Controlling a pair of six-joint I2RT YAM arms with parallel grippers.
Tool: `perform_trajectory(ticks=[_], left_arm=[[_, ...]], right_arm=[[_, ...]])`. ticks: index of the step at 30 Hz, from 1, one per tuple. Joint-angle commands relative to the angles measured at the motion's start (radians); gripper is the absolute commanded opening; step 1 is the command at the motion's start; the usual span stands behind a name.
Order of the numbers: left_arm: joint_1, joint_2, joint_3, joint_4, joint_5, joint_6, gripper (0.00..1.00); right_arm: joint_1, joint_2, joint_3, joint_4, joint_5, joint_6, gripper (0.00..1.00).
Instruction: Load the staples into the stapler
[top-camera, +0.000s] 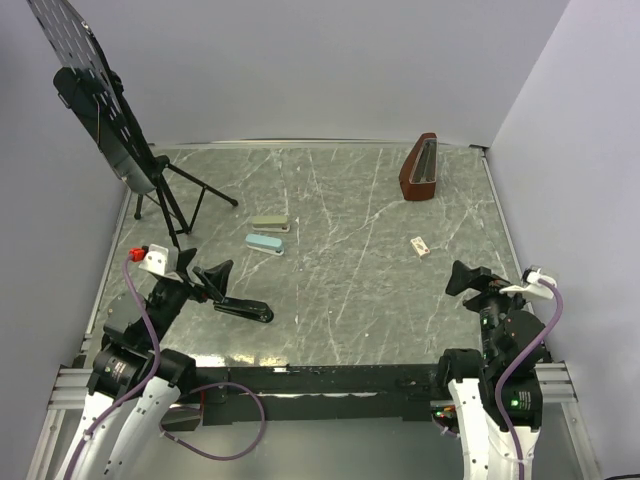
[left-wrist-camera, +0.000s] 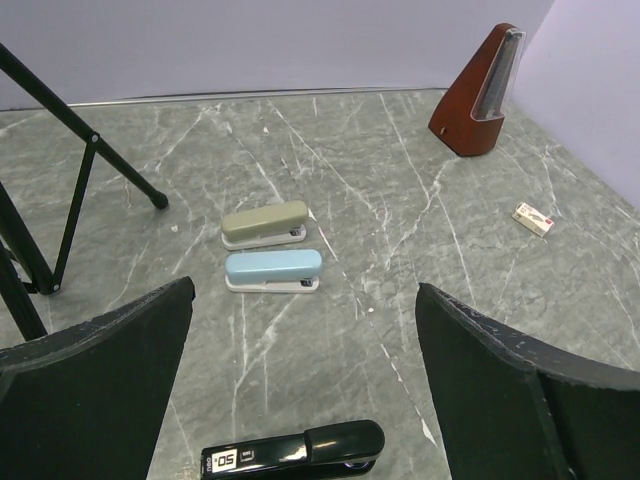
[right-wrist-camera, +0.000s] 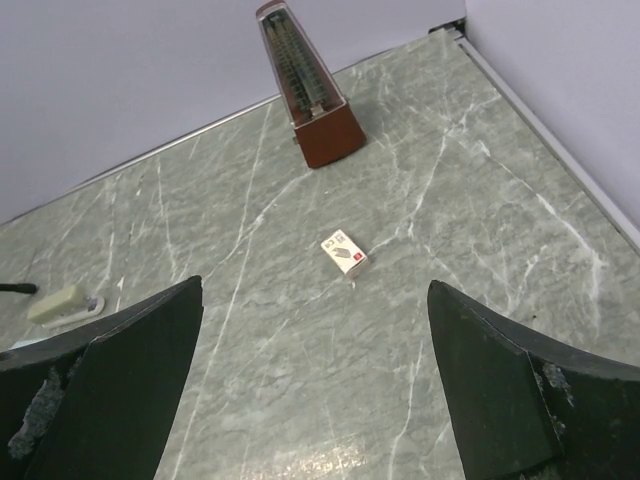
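The slim black stapler (top-camera: 246, 309) lies closed on the marble table, just in front of my left gripper (top-camera: 207, 277). In the left wrist view the stapler (left-wrist-camera: 292, 450) sits at the bottom edge, below and between the wide-open fingers of that gripper (left-wrist-camera: 305, 292). A small whitish box (top-camera: 420, 246) rests at the right of the table, and the staples themselves are not visible. My right gripper (top-camera: 466, 278) hovers open short of the box (right-wrist-camera: 344, 252), which shows ahead between the spread fingers of that gripper (right-wrist-camera: 315, 283). Neither gripper holds anything.
A grey-green stapler (top-camera: 270, 224) and a light blue stapler (top-camera: 265, 243) lie side by side left of centre. A brown metronome (top-camera: 419, 168) stands at the back right. A black music stand (top-camera: 110, 110) with tripod legs occupies the back left corner.
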Motion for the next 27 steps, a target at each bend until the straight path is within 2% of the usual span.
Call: perform_trajectory(ticks=[1,5,9,15,19,27], left_arm=[[0.006,-0.003,0.027,0.023,-0.011,-0.002,0.97],[0.006,-0.005,0.026,0.027,-0.008,-0.002,0.97],[0.006,0.006,0.029,0.027,0.013,-0.001,0.97],[0.006,0.0,0.012,0.047,0.025,-0.008,0.97],[0.004,0.023,0.015,0.047,0.033,-0.014,0.97],[0.004,0.095,0.026,0.044,0.082,-0.016,0.97]], right_arm=[[0.007,0.02,-0.012,0.048,-0.059,-0.003,1.0],[0.007,0.106,-0.021,0.074,-0.124,0.025,1.0],[0.007,0.257,-0.003,0.085,-0.184,0.054,1.0],[0.007,0.568,0.028,0.111,-0.158,0.065,1.0],[0.007,0.747,0.044,0.169,-0.148,0.036,1.0],[0.009,1.155,0.23,0.217,-0.19,-0.108,0.99]])
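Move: From the right hand the staples box lies about 16 cm ahead, 3 cm to the left and some 25 cm below. The metronome stands roughly 20 cm beyond the box, about straight ahead of the hand with its middle 17 cm lower; the light-blue stapler is level with the box but some 44 cm to the hand's left. From the left hand the box is about 48 cm to the right, 14 cm ahead and 25 cm down. Towards the staples box, still without touching it, goes the wide-open right hand: it swings down about 14 cm and forward some 11 cm, edging slightly left early on. The wrist tips steadily from level to about 45 degrees nose-down, and near the end the sinking slows while the forward reach goes on. ##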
